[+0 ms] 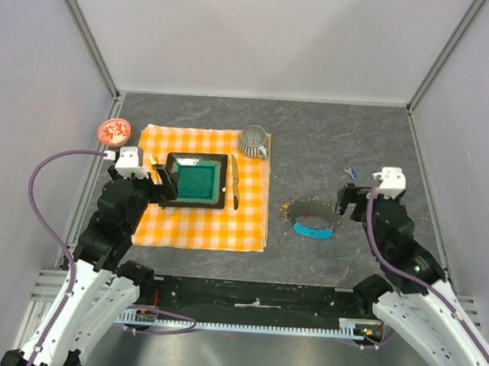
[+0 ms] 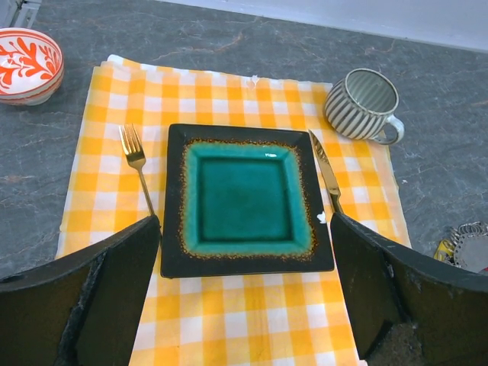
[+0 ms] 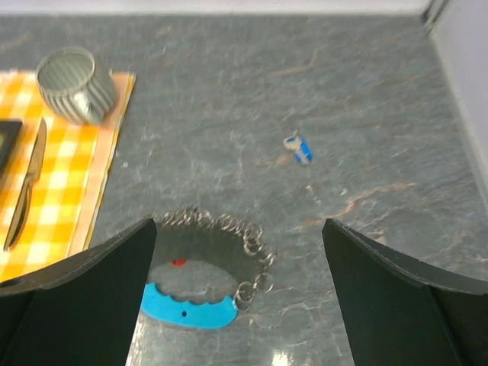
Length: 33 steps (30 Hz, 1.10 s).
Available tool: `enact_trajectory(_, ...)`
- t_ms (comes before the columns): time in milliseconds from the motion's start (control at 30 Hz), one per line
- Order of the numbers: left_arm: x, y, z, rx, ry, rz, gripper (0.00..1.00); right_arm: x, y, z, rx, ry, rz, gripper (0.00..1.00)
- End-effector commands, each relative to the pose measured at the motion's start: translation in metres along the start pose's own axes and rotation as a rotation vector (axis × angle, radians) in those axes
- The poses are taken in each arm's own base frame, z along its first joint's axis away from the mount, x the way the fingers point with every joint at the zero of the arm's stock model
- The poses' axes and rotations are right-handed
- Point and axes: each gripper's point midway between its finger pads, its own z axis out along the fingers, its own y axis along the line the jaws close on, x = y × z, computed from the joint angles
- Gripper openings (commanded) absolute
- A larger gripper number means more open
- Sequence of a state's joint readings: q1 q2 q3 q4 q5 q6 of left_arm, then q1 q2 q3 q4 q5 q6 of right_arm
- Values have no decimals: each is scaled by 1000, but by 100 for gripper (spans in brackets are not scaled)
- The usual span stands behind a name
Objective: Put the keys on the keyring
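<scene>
The keyring (image 3: 252, 242) is a loop of small metal rings lying on the grey table, with a flat cyan crescent tag (image 3: 187, 309) at its near side. A tiny red key (image 3: 178, 261) lies inside the loop. A blue key (image 3: 299, 149) lies apart, further back and to the right. From above, the keyring (image 1: 309, 213) sits right of the cloth, with the blue key (image 1: 351, 171) beyond it. My right gripper (image 3: 240, 225) hangs open well above the loop, empty. My left gripper (image 2: 244, 221) is open and empty over the left edge of the plate.
An orange checked cloth (image 1: 200, 230) carries a square teal plate (image 1: 196, 181), a gold fork (image 2: 137, 164) and a knife (image 2: 324, 168). A ribbed grey cup (image 1: 254, 140) stands at its back right corner. A red-patterned bowl (image 1: 113, 129) sits back left. Walls enclose three sides.
</scene>
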<state>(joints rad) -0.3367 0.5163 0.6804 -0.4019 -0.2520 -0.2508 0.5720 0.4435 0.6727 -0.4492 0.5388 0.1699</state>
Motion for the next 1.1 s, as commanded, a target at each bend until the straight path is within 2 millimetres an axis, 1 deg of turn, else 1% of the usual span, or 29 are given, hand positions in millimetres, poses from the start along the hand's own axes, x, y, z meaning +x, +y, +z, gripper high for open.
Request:
enact_trajectory(0, -16, -4, -4, 29, -51, 17, 99, 19, 38, 19, -99, 161, 28, 98)
enact_trajectory(33, -15, -4, -4, 32, -49, 18, 99, 33, 46, 30, -101, 235, 8, 98)
enact_trajectory(67, -16, -5, -5, 37, -52, 16, 99, 44, 53, 33, -116, 284, 7, 98)
enact_trajectory(100, -17, -7, -6, 46, -55, 13, 99, 51, 55, 38, -105, 318, 12, 98)
enact_trajectory(133, -18, -8, -8, 54, -60, 10, 99, 68, 56, 47, -81, 379, -13, 98)
enact_trajectory(200, -18, -11, -10, 73, -62, 4, 99, 81, 54, 59, -50, 419, -2, 98)
enact_trajectory(233, -19, -12, -11, 80, -68, 1, 99, 95, 53, 66, -36, 469, -8, 98)
enact_trajectory(267, -20, -12, -11, 83, -69, -1, 99, 98, 45, 75, -9, 472, 17, 98)
enact_trajectory(300, -20, -15, -12, 98, -70, -6, 99, 104, 44, 79, -11, 491, 33, 97)
enact_trajectory(333, -19, -16, -12, 104, -68, -8, 99, 116, 41, 85, 6, 525, 41, 97)
enact_trajectory(367, -19, -18, -11, 112, -65, -10, 99, 117, 36, 94, 19, 515, 74, 95)
enact_trajectory(400, -18, -22, -12, 135, -59, -13, 99, 121, 34, 98, 19, 523, 93, 92)
enact_trajectory(433, -17, -24, -12, 143, -55, -16, 99, 130, 35, 106, 6, 541, 133, 91)
enact_trajectory(467, -16, -26, -11, 153, -48, -17, 99, 135, 36, 110, 0, 552, 151, 90)
enact_trajectory(500, -14, -28, -11, 169, -42, -18, 99, 140, 37, 114, -7, 564, 166, 86)
enact_trajectory(533, -14, -30, -12, 176, -40, -19, 99, 151, 38, 118, -15, 598, 180, 85)
enact_trajectory(567, -14, -30, -12, 179, -38, -19, 99, 152, 38, 124, -16, 592, 190, 83)
enact_trajectory(633, -15, -31, -12, 180, -43, -18, 99, 161, 39, 128, -20, 616, 189, 81)
enact_trajectory(667, -15, -29, -12, 174, -44, -17, 99, 161, 39, 132, -26, 609, 189, 79)
enact_trajectory(767, -15, -28, -12, 167, -46, -13, 99, 170, 38, 135, -25, 624, 183, 75)
enact_trajectory(933, -15, -28, -12, 168, -45, -11, 98, 184, 41, 136, -50, 662, 175, 70)
enact_trajectory(1000, -14, -28, -11, 167, -42, -9, 98, 186, 43, 134, -65, 671, 173, 67)
enact_trajectory(1067, -14, -28, -11, 166, -39, -8, 98, 188, 43, 132, -70, 677, 176, 62)
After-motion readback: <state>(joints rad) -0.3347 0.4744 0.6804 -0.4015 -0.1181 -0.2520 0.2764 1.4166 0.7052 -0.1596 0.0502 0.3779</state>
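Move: The keyring, a wide steel plate edged with metal rings, lies about 8 cm to the right hand's left, some 5 cm ahead and roughly 24 cm below. The small blue key is about 23 cm ahead of that hand and 8 cm to its right; the mug is some 32 cm ahead and 32 cm left, both also far below. From the left hand the keyring is about 52 cm right, 3 cm ahead and 23 cm down. Right hand sinks about 20 cm and forward to the keyring's far edge, tipping down 40 degrees, fingers part-closing. ##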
